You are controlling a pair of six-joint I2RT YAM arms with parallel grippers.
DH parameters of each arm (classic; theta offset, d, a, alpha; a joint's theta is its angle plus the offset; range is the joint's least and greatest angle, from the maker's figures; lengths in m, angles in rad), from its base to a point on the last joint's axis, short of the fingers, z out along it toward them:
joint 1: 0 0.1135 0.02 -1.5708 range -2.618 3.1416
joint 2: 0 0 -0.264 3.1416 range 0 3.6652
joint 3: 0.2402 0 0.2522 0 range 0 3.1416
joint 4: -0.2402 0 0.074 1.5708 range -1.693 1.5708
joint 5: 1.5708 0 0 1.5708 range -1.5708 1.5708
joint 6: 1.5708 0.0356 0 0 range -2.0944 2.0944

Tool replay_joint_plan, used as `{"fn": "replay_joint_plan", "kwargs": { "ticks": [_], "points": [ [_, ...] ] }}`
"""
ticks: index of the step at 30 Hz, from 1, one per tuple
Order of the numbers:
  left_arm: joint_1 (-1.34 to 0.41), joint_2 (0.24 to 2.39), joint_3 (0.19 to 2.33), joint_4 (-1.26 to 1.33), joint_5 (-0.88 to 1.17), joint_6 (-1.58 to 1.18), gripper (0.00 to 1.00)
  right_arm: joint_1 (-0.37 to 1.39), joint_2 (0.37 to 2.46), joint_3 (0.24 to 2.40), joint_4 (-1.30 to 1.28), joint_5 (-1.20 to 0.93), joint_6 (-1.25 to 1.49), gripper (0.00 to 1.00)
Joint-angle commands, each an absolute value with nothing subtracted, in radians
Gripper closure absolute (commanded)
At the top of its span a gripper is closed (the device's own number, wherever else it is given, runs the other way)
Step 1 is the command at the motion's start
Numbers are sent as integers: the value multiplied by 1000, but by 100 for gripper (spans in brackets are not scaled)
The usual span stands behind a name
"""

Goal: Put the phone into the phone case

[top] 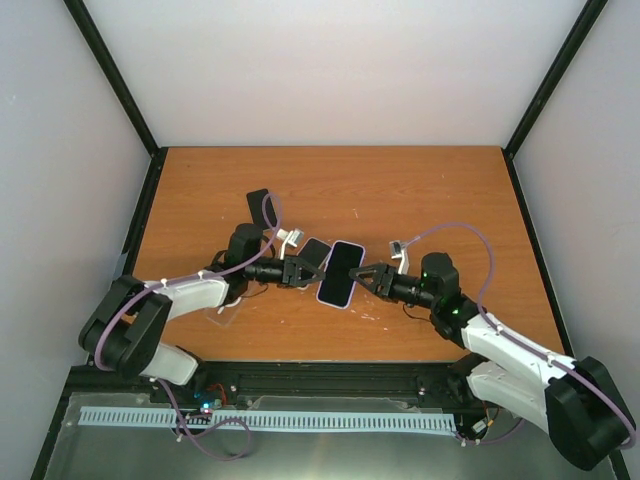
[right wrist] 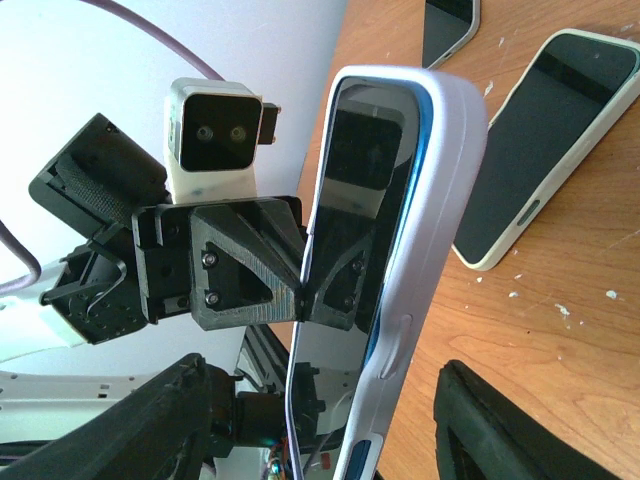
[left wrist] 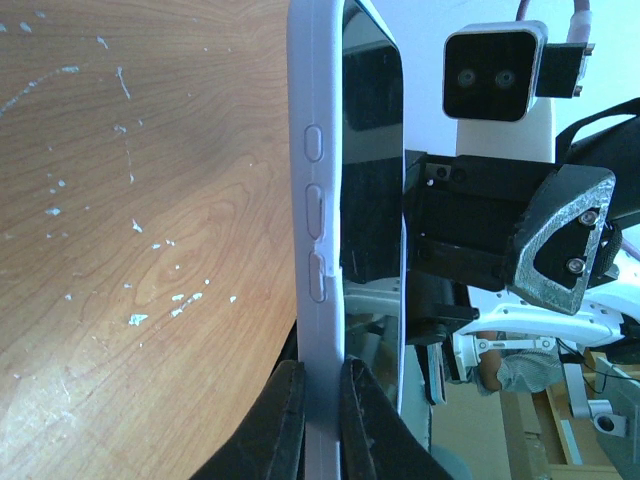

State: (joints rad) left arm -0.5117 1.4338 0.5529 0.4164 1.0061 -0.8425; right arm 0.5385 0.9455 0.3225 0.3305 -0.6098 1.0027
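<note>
A phone with a dark screen (left wrist: 372, 150) sits in a lavender phone case (top: 338, 275), held roughly flat above the table's middle. My left gripper (left wrist: 322, 378) is shut on the case's side wall (left wrist: 318, 250); it shows in the top view (top: 303, 272) at the case's left end. My right gripper (right wrist: 330, 380) is open, with its fingers (right wrist: 510, 420) wide on either side of the case (right wrist: 440, 200) and not touching it; in the top view (top: 368, 277) it is at the case's right end. A blue phone edge (right wrist: 412, 210) shows inside the case wall.
Two other phones lie on the table behind: one in a cream case (right wrist: 540, 140) and one farther back (right wrist: 450, 30). In the top view a dark phone (top: 315, 252) lies by the case, a black object (top: 258, 200) farther back, and a clear plastic piece (top: 225, 312) near the left arm.
</note>
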Motion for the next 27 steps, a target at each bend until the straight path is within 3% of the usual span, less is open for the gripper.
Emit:
{"fn": "replay_joint_plan", "kwargs": {
  "ticks": [1, 6, 11, 15, 17, 20, 24, 27],
  "points": [
    [-513, 1451, 601, 558, 1038, -878, 100, 539, 983, 337, 367, -597, 1015, 44],
    [-514, 1473, 595, 588, 1043, -891, 100, 540, 1058, 354, 406, -611, 1034, 50],
    [-514, 1483, 595, 587, 1036, -890, 95, 538, 1102, 366, 425, -611, 1027, 82],
    [-513, 1485, 608, 518, 998, -868, 70, 538, 1121, 392, 362, -597, 976, 96],
    [-511, 1478, 622, 447, 957, -829, 50, 533, 1117, 404, 306, -584, 937, 97],
    [-505, 1463, 644, 311, 864, -763, 29, 501, 1115, 434, 200, -582, 870, 97],
    [-473, 1446, 657, 166, 705, -701, 15, 444, 1147, 492, 35, -585, 754, 96],
    [-456, 1458, 685, 57, 571, -654, 11, 404, 1203, 544, -43, -600, 688, 94]
  ]
}}
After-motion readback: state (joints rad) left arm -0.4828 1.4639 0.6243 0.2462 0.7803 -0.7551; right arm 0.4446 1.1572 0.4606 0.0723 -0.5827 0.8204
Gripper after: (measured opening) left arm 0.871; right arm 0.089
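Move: My left hand already pinches the left long edge of the lilac-cased phone, whose middle lies about 4 cm to its right at hand height. From my open right hand that middle is roughly 4 cm left and 2 cm lower, level with it in reach. On the table, the tan-cased phone is some 6 cm ahead of my left hand, 3 cm left and 10 cm below; the clear case lies about 25 cm left of that hand and 5 cm back. I sink my open right hand about 3 cm and edge it slightly forward, then shut its fingers on the phone's right edge while my left keeps its pinch. Then my left opens wide, lets go and backs off forward, down and to the left, turning a little counter-clockwise, as my right carries the phone rightward, forward and lower, its fingertips tipping down some 15 degrees. ##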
